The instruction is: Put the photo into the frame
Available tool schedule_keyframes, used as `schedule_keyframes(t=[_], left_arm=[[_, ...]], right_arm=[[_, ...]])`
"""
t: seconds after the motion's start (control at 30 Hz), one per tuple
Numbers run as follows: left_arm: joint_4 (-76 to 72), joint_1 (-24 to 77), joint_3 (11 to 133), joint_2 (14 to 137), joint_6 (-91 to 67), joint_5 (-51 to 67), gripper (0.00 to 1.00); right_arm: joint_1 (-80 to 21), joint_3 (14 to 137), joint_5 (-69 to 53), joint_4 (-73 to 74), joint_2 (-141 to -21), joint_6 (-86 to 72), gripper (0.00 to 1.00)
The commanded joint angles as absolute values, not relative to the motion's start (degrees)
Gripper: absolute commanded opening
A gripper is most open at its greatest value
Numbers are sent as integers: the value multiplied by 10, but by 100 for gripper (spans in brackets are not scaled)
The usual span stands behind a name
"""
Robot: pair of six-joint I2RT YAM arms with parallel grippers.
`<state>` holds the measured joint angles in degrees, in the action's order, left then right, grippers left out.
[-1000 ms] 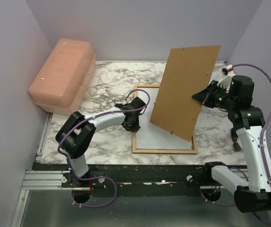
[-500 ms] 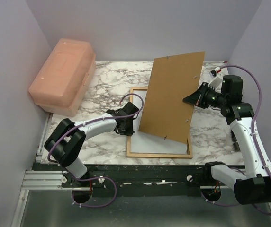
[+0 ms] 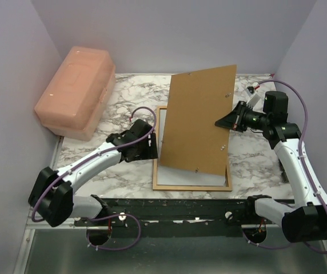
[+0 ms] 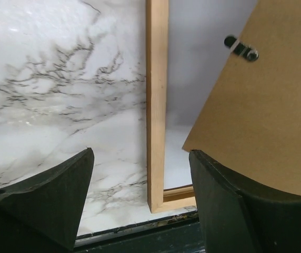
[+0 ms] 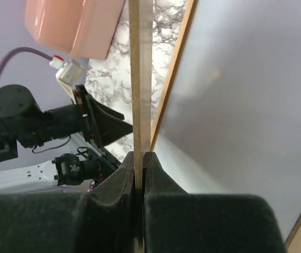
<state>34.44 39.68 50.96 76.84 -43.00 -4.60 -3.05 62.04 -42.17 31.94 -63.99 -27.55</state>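
The orange-brown frame point(image 3: 191, 187) lies flat on the marble table, and its left rail point(image 4: 157, 105) runs up the left wrist view. A plain white surface point(image 3: 186, 178) fills its opening. No printed side shows, so I cannot tell whether this is the photo. My right gripper point(image 3: 224, 122) is shut on the right edge of the brown backing board point(image 3: 200, 120), which slants over the frame. The right wrist view shows the board edge-on point(image 5: 141, 63) between the jaws point(image 5: 141, 156). My left gripper point(image 3: 145, 148) stands open just left of the frame's rail, holding nothing point(image 4: 140, 158).
A pink plastic box point(image 3: 75, 91) stands at the table's back left against the wall. The table's dark front edge point(image 4: 140, 237) lies just beyond the frame's near corner. Purple walls close in the left, back and right sides.
My left gripper has opened and drawn back left off the frame's left rail. The right gripper has carried the backing board left, further over the frame. The frame slid slightly left.
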Motion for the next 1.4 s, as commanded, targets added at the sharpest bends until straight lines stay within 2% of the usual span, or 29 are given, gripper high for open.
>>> schedule_keyframes(t=[0.0,0.17,0.43,1.1,1.37], left_arm=[[375,348,493,697,-412,-40,75],[393,289,480,641,-396,-16,75],[406,250,484,624,-394,-19,75],[455,250,614,646,-361,-44,75],[467,251,638,662,-354,-47,75]], right_arm=[[-30,610,-519,228,-635,-305,0],[-29,581,-621,121,-634,-386,1],[-29,558,-672,20,-640,-471,1],[-29,505,-697,-22,-650,-470,1],[-29,460,-708,-96,-652,-511,1]])
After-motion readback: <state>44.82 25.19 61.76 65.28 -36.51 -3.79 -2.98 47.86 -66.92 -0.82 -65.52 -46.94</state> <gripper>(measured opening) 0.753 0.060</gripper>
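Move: The right hand already holds the backing board by its right edge; the board slopes down to the left, its middle about 9 cm left, 2 cm ahead and 8 cm below. The frame it is meant for, with the photo in it, is centred roughly 10 cm left, 1 cm ahead and 25 cm below. From the open left hand, the board's middle is about 15 cm right, 9 cm ahead, 10 cm higher; the frame's middle 16 cm right, 8 cm ahead, 6 cm lower. Keeping its pinch on the board's right edge, the right hand swings it left over the frame, shifting about 4 cm left and slightly back while rising some 4 cm, then sinking most of that again; the wrist rolls its left side up and turns counter-clockwise. The left hand stays open, clears the frame's left bar by some 7 cm to the left while rising, pauses, then climbs further and forward beside the board's left edge. ##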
